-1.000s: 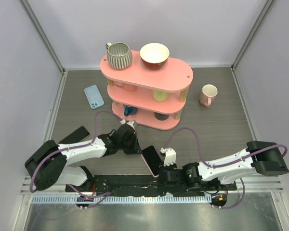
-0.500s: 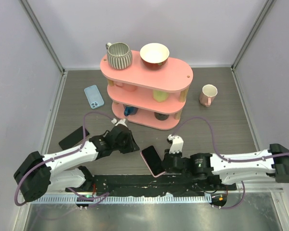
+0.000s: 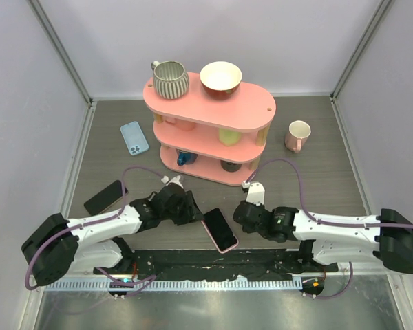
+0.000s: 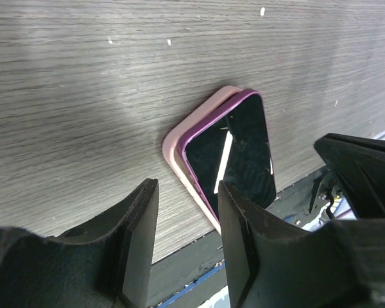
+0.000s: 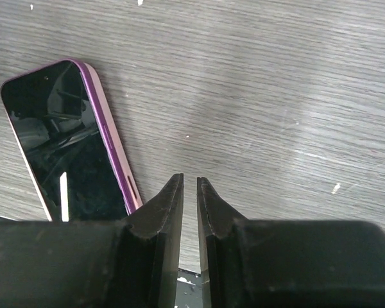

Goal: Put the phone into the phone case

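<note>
The phone, black-screened with a purple rim, lies face up on the pink phone case near the table's front edge. It sits slightly askew, so the case's corner and long side stick out from under it. My left gripper is just left of the phone's far end, open and empty. In the left wrist view the phone lies ahead of its fingers, mostly right of the gap between them. My right gripper hovers right of the phone, its jaws nearly together with only a thin slit and nothing between. The right wrist view shows the phone left of the gripper.
A pink three-tier shelf stands behind, carrying a striped mug and a bowl. A blue phone case and a black phone lie to the left, and a pink mug stands at the right. The black base rail borders the phone.
My left jaws have opened and that gripper has barely moved. My right gripper has drawn back from the phone's right edge toward the shelf. The phone has barely moved.
</note>
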`<state>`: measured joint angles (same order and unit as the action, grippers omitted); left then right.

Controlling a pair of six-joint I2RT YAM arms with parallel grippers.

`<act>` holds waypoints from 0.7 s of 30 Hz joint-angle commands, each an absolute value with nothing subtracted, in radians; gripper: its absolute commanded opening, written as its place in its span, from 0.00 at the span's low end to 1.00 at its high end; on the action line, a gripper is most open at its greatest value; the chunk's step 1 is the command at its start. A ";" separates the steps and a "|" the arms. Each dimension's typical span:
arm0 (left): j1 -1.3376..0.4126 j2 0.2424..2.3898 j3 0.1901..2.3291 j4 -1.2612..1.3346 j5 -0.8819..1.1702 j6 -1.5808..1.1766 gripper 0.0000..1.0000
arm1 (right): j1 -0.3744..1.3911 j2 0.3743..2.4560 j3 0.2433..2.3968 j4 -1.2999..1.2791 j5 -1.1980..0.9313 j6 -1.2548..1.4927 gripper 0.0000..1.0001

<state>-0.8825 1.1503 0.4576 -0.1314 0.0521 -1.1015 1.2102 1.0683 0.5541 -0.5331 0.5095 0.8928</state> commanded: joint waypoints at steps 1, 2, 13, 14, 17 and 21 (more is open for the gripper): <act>-0.908 1.170 0.449 -0.025 0.080 -1.118 0.47 | 1.207 1.086 0.543 -0.414 0.468 0.854 0.20; -0.913 1.177 0.448 -0.017 0.080 -1.120 0.47 | 1.207 1.098 0.540 -0.381 0.459 0.853 0.20; -0.948 1.218 0.419 0.021 0.043 -1.147 0.47 | 1.207 1.236 0.518 -0.199 0.357 0.877 0.20; -0.948 1.219 0.419 0.025 0.038 -1.141 0.47 | 1.207 1.242 0.518 -0.183 0.356 0.879 0.20; -0.948 1.229 0.426 0.052 0.043 -1.124 0.48 | 1.209 1.275 0.529 -0.153 0.342 0.880 0.20; -0.948 1.258 0.448 0.043 0.025 -1.112 0.48 | 1.210 1.310 0.558 -0.134 0.342 0.906 0.19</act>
<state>-0.9432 1.2320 0.4206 0.0055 0.0612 -1.1343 1.2076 1.2835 0.5198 -0.2157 0.3546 0.8753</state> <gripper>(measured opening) 0.478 0.195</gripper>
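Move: The phone, lying proud in its pink case, is centred about 8 cm to the left of my right hand, level with it and some 4 cm lower. From my left hand that centre is roughly 7 cm to the right, 3 cm back and 3 cm down. The pink shelf's middle stands about 28 cm ahead of my right hand and 12 cm to its left; the black slab lies some 34 cm left and 10 cm ahead of my left hand. I bring my right hand left about 5 cm while sinking some 3.5 cm, fingers nearly shut, until a fingertip comes against the right long edge of the case. Meanwhile my left hand eases right, down and slightly back, about 2.5 cm in all; its half-open fingers come to straddle the left edge near the far end, one over the screen. ##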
